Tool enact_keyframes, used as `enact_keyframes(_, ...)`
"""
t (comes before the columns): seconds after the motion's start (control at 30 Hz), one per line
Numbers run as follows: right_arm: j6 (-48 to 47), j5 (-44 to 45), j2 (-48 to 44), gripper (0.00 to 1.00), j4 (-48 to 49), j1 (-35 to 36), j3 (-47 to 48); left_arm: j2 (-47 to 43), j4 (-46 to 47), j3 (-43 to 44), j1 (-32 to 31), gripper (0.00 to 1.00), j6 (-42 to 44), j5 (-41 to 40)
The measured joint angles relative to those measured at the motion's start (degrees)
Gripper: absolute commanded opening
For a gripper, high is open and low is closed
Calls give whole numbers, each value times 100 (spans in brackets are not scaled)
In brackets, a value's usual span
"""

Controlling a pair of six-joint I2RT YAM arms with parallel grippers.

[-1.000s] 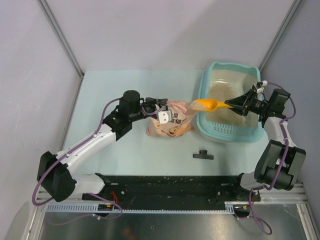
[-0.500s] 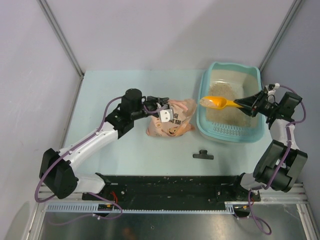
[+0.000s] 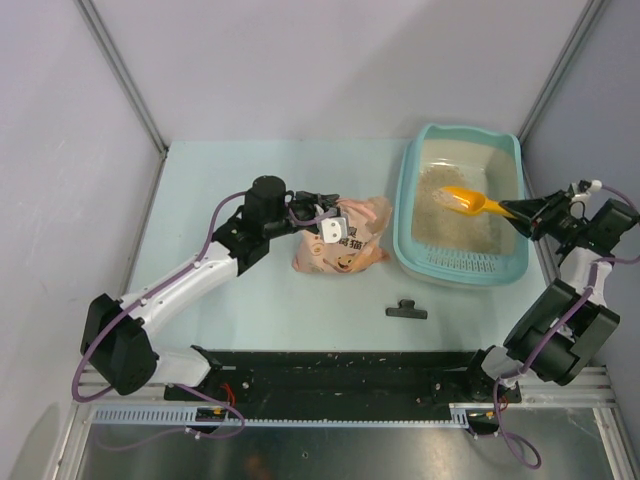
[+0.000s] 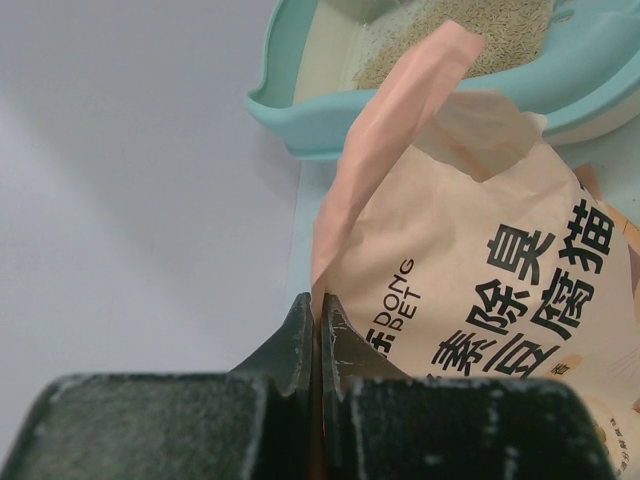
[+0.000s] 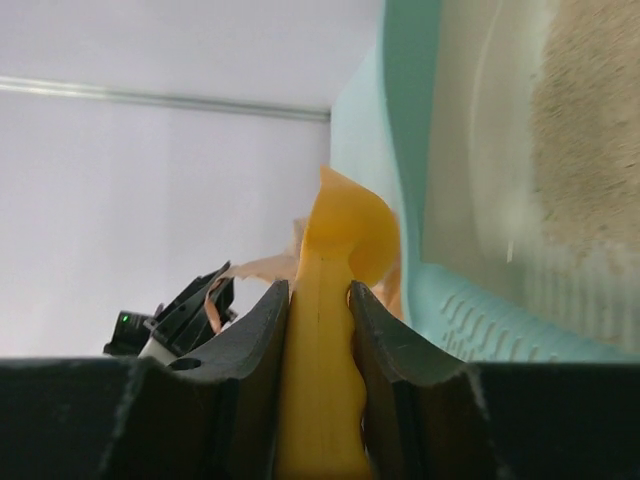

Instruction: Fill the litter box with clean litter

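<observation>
The light-teal litter box (image 3: pixel 405 215) stands at the right of the table, with pale beige clean litter (image 3: pixel 438 212) spread over its floor. My right gripper (image 3: pixel 520 211) is shut on the handle of an orange scoop (image 3: pixel 463 200), whose bowl hangs over the litter inside the box. In the right wrist view the scoop (image 5: pixel 320 380) is pinched between both fingers of the right gripper (image 5: pixel 319 290), with the box wall (image 5: pixel 410 120) beside it. My left gripper (image 4: pixel 319 310) is shut on the top edge of the pink-orange bag (image 4: pixel 480 290), holding its mouth up beside the box (image 4: pixel 330 110).
A black clip (image 3: pixel 407 311) lies on the table in front of the box. The bag (image 3: pixel 345 245) sits just left of the box. Grey walls and metal posts close in the table on three sides.
My right arm has swung right, carrying the scoop from the bag's mouth over the box rim to above the litter. The left gripper and the bag have stayed put.
</observation>
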Motion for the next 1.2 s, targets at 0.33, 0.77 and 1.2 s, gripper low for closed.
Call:
enact_keyframes(0.33, -852, 1749, -846, 0, -402, -234, -20, 11, 13, 2, 0, 0, 0, 13)
enact_keyframes(0.77, -1486, 4245, -841, 0, -564, 118, -2, -162, 39, -144, 0, 0, -2, -2)
enact_keyframes(1.2, -4116, 6721, -24, 0, 199, 2411, 1174, -479, 79, -415, 0, 0, -17, -9)
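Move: The right hand, holding the loaded scoop, is at the litter box's right rim: the box's middle is some 10 cm left, 1 ahead and 15 below, its far right corner about 14 straight ahead and 9 below. The litter bag's middle is roughly 32 left, 5 back and 13 below. From the left hand, which still pinches the bag, the box's middle is about 25 right, 1 ahead and 18 below. The right hand takes its scoop 9 cm right, then 10 forward over the box, rolling 60 degrees left-side-down. ##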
